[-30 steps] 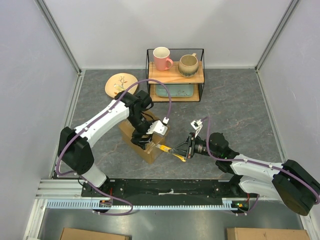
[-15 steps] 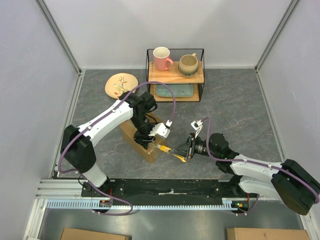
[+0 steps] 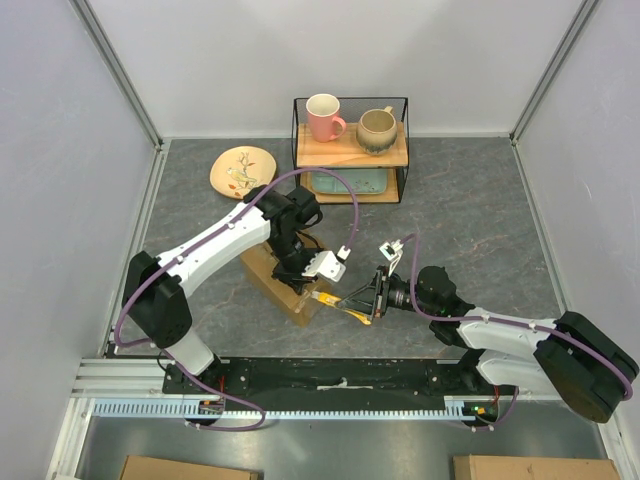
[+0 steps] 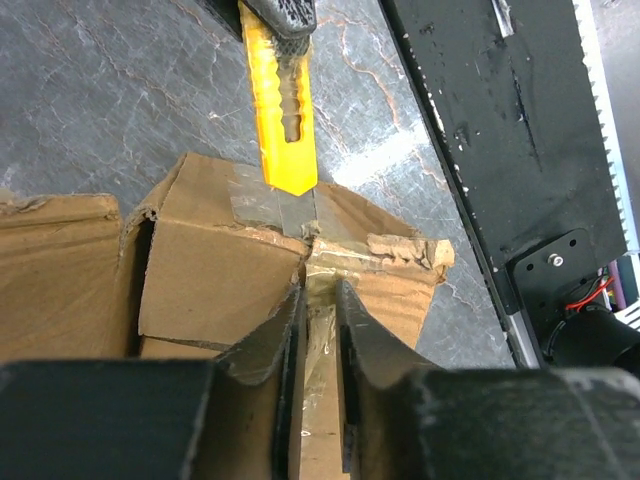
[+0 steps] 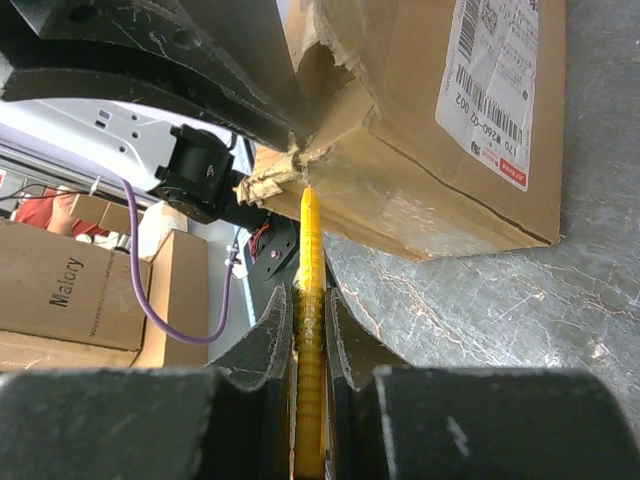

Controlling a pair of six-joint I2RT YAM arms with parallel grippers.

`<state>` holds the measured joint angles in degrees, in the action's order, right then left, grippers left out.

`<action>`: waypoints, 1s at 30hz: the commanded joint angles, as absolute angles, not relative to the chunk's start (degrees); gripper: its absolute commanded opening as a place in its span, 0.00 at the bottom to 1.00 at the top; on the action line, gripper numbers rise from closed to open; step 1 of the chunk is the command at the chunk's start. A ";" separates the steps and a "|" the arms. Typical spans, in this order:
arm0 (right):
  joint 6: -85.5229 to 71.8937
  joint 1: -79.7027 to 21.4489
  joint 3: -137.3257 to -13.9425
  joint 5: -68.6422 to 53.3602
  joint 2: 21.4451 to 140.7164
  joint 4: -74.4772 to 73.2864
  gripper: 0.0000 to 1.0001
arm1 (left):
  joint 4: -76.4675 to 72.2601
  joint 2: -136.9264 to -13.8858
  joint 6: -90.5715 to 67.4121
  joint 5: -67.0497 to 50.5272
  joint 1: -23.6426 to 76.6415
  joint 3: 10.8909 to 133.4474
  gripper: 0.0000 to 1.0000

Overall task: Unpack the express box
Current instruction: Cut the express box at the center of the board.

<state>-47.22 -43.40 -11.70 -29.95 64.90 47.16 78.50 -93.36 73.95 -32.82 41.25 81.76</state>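
The express box (image 3: pixel 262 268) is a brown carton lying on the grey table, with a white label (image 5: pixel 495 90) on its side and torn tape at its near end. My left gripper (image 3: pixel 300 284) comes down on that end. Its jaws stand narrow about a taped flap edge (image 4: pixel 318 285) of the express box (image 4: pixel 210 280). My right gripper (image 3: pixel 368 297) is shut on a yellow utility knife (image 3: pixel 340 301). The knife (image 5: pixel 309 250) points at the ragged corner of the box (image 5: pixel 420 160), its tip at the taped end. From the left wrist the knife (image 4: pixel 278 100) shows just beyond the flaps.
A wire shelf (image 3: pixel 350 150) at the back holds a pink mug (image 3: pixel 323 117), a beige mug (image 3: pixel 377 130) and a teal tray (image 3: pixel 345 182). A patterned plate (image 3: pixel 242 168) lies left of it. The black base rail (image 3: pixel 340 375) runs along the near edge.
My left gripper has slid right along the box toward its near end and its jaws have narrowed around the taped flap. The right gripper and knife have barely moved.
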 commanded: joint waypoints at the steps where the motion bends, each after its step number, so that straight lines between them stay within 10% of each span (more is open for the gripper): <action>1: -47.81 -43.42 -12.13 -28.65 65.04 52.73 0.00 | 88.33 -92.46 72.69 -35.24 42.89 82.35 0.10; 30: -51.33 -44.21 -14.41 -29.79 70.84 63.28 0.00 | 88.24 -91.85 68.38 -44.82 47.02 86.22 0.02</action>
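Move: The taped flap edge at the box's near right end lies almost between the left fingertips, about 1 cm to the right and 1 cm below. The cutter's blade tip is some 3 cm right and 1 cm forward of that hand, and the box's middle about 5 cm forward, 6 cm left and 5 cm lower. From the right hand, which holds the cutter, the flap edge lies roughly 9 cm left and 2 cm forward, about 1 cm down. The left fingers shut on the torn, taped flap edge and pinch it, hold there a moment, then pull back about 2 cm and up a little over 1 cm. Against this the right hand keeps its grip on the cutter with the blade at the taped end edge, easing about 1 cm left with a slight tilt. ##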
